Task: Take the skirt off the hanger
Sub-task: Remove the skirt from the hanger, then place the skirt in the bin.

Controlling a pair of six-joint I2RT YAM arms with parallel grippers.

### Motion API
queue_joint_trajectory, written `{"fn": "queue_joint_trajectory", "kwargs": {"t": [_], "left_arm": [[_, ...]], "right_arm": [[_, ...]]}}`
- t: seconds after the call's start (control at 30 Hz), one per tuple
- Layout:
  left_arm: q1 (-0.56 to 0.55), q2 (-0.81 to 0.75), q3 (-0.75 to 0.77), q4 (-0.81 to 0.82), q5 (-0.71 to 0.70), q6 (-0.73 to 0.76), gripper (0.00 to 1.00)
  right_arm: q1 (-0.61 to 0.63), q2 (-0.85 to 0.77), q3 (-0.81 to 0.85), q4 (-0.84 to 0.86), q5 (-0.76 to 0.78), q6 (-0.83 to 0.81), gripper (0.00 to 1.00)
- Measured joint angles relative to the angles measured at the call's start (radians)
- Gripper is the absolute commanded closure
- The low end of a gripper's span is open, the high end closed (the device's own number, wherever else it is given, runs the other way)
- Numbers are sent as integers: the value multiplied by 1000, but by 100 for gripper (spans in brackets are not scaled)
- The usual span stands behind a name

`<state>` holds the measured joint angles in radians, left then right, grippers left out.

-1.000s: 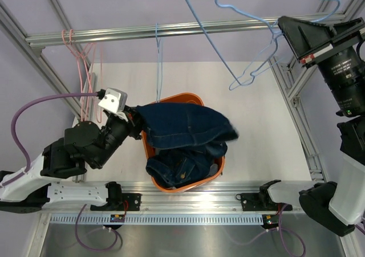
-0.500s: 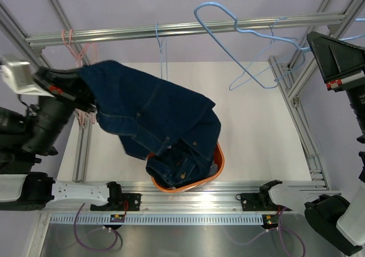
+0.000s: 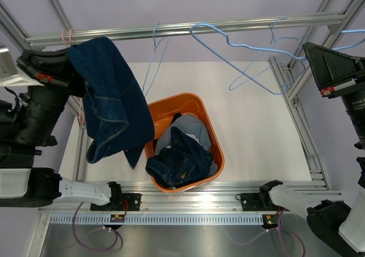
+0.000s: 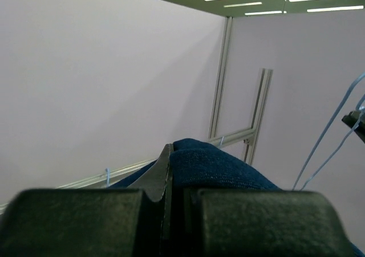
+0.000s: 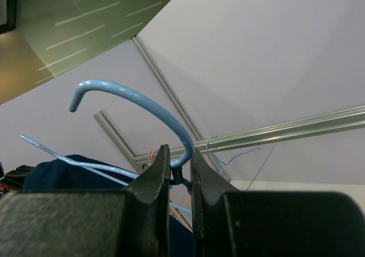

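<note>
My left gripper [image 3: 69, 74] [image 4: 171, 168] is shut on a dark navy denim garment [image 3: 111, 106] [image 4: 217, 168], seemingly the skirt, which hangs from it high at the left, beside the basket. High at the right, my right gripper [image 3: 306, 46] [image 5: 179, 157] is shut on the neck of a light-blue wire hanger [image 3: 239, 43] [image 5: 142, 100] with nothing on it. A pale blue cloth [image 3: 191, 126] lies in the orange basket [image 3: 171, 100] under dark jeans [image 3: 179, 163]. Pink hanger hooks [image 3: 67, 37] sit on the rail at the far left, wires mostly hidden.
A metal rail [image 3: 188, 28] crosses the back, with more light-blue hangers [image 3: 157, 52] on it. Frame posts [image 3: 293, 103] stand at the right and left sides. The white table [image 3: 256, 131] lies below, with the arm bases along the near edge.
The left arm has lifted the dark garment up from above the basket and to the left, uncovering the pale cloth. The blue hanger in the right gripper has swung lower and flatter.
</note>
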<state>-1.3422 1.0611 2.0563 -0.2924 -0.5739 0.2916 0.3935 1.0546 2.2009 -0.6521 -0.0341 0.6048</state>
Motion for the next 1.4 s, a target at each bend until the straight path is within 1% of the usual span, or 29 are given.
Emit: {"fn": "queue_joint_trajectory", "kwargs": {"t": [0.13,0.33,0.43,0.57,0.67,0.73,0.87,0.97,1.07,1.17,1.3,1.4], "left_arm": [[0,13,-74,0,7,-16,100],[0,106,-90,-5,39,-45,100],[0,120,-138,-1,53,-64,100],[0,81,-277,32,55,-101,100],[1,19,-424,78,40,-137,100],[1,-45,-553,108,13,-169,100],[1,-154,-740,111,-40,-230,100],[2,-219,-828,76,-68,-293,100],[3,-247,-858,16,-70,-357,100],[3,-239,-861,-55,-71,-422,100],[15,-130,-836,-172,-84,-513,100],[39,-30,-845,-215,-79,-577,100]], "right_arm": [[0,-19,-21,-2,0,-14,100],[0,-58,-45,-5,17,-30,100],[-1,-74,-46,-11,34,-40,100],[-1,-89,-45,-27,45,-53,100],[-1,-93,-47,-34,45,-56,100],[-1,-99,-61,-34,45,-58,100],[-1,-116,-94,-51,49,-64,100],[-1,-114,-86,-87,61,-78,100],[-1,-113,-85,-120,91,-101,100],[-1,-113,-96,-151,124,-126,100],[-1,-114,-118,-184,171,-160,100],[-1,-115,-130,-206,200,-177,100]]}}
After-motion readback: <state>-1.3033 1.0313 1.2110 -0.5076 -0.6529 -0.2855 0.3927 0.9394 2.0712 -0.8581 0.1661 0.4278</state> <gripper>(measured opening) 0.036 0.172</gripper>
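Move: The skirt, already off its hanger, dangles from the left gripper; the orange basket it is bound for lies some 9 cm ahead of that hand, 14 cm to its right and about 65 cm below. The hanger held by the right hand has its middle roughly 26 cm to the left hand's right, level in height and depth. A bare blue hanger on the rail is perhaps 30 cm ahead, 7 cm right and 40 cm below. From the right hand the basket is about 8 cm ahead, 19 cm left and 64 cm below. The skirt, still pinched in the left fingers, is carried right and then mainly down over the orange basket, about 14 cm across and 35 cm down, while the wrist tips from pointing upward to slightly downward. The right hand keeps its grip on the empty hanger's neck, easing back a little, then sinking some 7 cm and drifting right as it turns slightly clockwise. ##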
